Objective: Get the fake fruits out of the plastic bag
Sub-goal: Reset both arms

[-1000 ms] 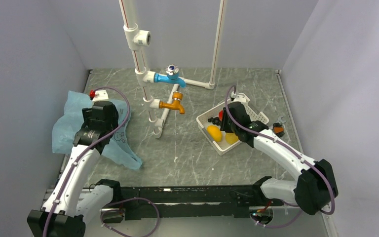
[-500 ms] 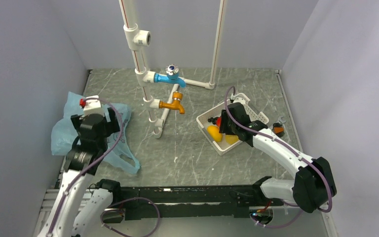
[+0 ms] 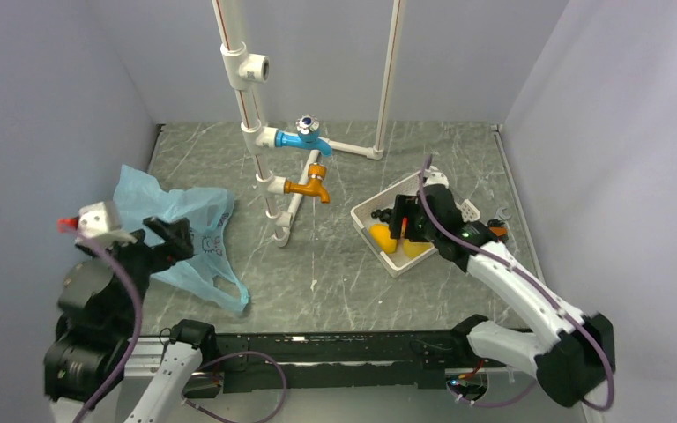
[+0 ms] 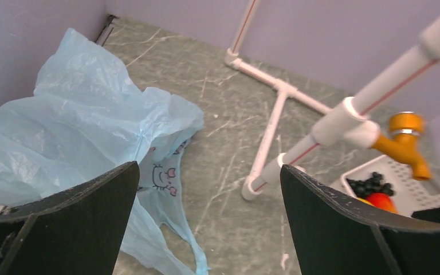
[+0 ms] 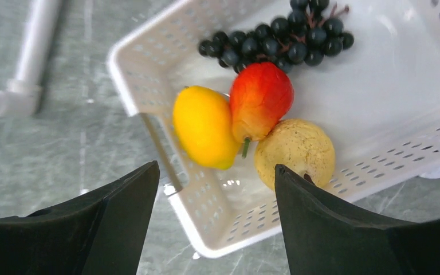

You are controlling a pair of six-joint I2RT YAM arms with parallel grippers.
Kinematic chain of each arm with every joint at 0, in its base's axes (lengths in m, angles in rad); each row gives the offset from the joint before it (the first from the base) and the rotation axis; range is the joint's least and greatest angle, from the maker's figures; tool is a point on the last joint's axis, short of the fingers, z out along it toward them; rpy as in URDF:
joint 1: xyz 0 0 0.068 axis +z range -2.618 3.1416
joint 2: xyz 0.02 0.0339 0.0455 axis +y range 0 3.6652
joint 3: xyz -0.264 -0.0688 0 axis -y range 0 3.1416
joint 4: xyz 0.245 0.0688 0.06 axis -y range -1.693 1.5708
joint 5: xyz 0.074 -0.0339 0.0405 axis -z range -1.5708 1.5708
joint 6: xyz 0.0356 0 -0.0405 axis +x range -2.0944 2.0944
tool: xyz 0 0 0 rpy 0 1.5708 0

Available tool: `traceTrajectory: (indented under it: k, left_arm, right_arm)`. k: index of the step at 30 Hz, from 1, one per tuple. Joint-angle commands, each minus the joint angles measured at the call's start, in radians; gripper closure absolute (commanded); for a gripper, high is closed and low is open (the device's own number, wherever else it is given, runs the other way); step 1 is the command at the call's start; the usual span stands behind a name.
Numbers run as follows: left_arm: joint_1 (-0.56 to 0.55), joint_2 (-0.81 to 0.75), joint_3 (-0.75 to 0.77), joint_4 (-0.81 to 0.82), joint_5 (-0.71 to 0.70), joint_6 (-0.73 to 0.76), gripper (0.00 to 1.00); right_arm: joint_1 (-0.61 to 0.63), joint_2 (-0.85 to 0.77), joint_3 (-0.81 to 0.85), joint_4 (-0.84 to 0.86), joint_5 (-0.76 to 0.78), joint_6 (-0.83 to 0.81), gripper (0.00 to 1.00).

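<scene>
The light-blue plastic bag (image 3: 181,225) lies crumpled and flat on the left of the table, a handle loop trailing toward the front; the left wrist view shows the bag (image 4: 74,126) with its small printed face. My left gripper (image 3: 167,240) (image 4: 209,166) hangs open above the bag's near side, holding nothing. The fake fruits lie in a white slotted basket (image 5: 127,77): an orange-yellow oval one (image 5: 205,126), a red-orange one (image 5: 260,98), a pale yellow one (image 5: 295,150) and a dark grape bunch (image 5: 281,40). Just above them my right gripper (image 5: 216,166) (image 3: 404,227) stands open and empty.
A white pipe frame stands at the back middle with a blue tap (image 3: 305,135) and an orange tap (image 3: 310,186) (image 4: 407,140). The basket (image 3: 397,264) sits right of centre, a small dark and orange object (image 3: 498,231) beside it. Grey walls close in both sides.
My left arm has pulled back from the bag toward the near edge and risen, its jaws opening wide. The right gripper has opened over the basket and lifted slightly.
</scene>
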Motion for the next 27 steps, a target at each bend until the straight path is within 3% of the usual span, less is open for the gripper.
traceTrajectory:
  k: [1,5,9,19,27]
  left_arm:
    - [-0.002,-0.046,0.163,-0.139,0.085,-0.076,0.01]
    - [-0.002,-0.056,0.348,-0.141,0.121,-0.092,0.01]
    - [-0.002,-0.046,0.465,-0.143,0.125,-0.102,0.01]
    - [-0.002,-0.036,0.53,-0.126,0.145,-0.106,0.01]
    - [-0.002,-0.064,0.492,-0.113,0.134,-0.113,0.01]
  right_arm:
    - [-0.003,-0.174,0.111,-0.07,-0.021,-0.045,0.23]
    - [-0.002,-0.308,0.225,-0.158,0.007,-0.087,0.16]
    - [-0.002,-0.44,0.339,-0.233,0.052,-0.106,0.01]
    - [-0.003,-0.503,0.634,-0.407,0.187,-0.136,0.0]
    - [-0.003,-0.553,0.676,-0.411,0.314,-0.147,0.0]
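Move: Just beneath the empty right hand, the red fruit lies about 3 cm ahead, 1 cm to the right and 5 cm down in the white basket. The yellow mango is 1 cm ahead and 3 cm left, the round yellow fruit 1 cm back and 5 cm right, the grapes 8 cm ahead and 1 cm right, all at similar depth. From the left hand the emptied bag lies some 13 cm ahead, 5 cm left and 27 cm below. Lifting clear of the fruit in the basket, the right hand goes up about 32 cm, then draws back and to its right as it climbs, tipping its fingers up some 45 degrees and opening them the rest of the way. The left hand, already wide open, rises and pulls back away from the bag, about 14 cm each way, tilts up, then holds still. ##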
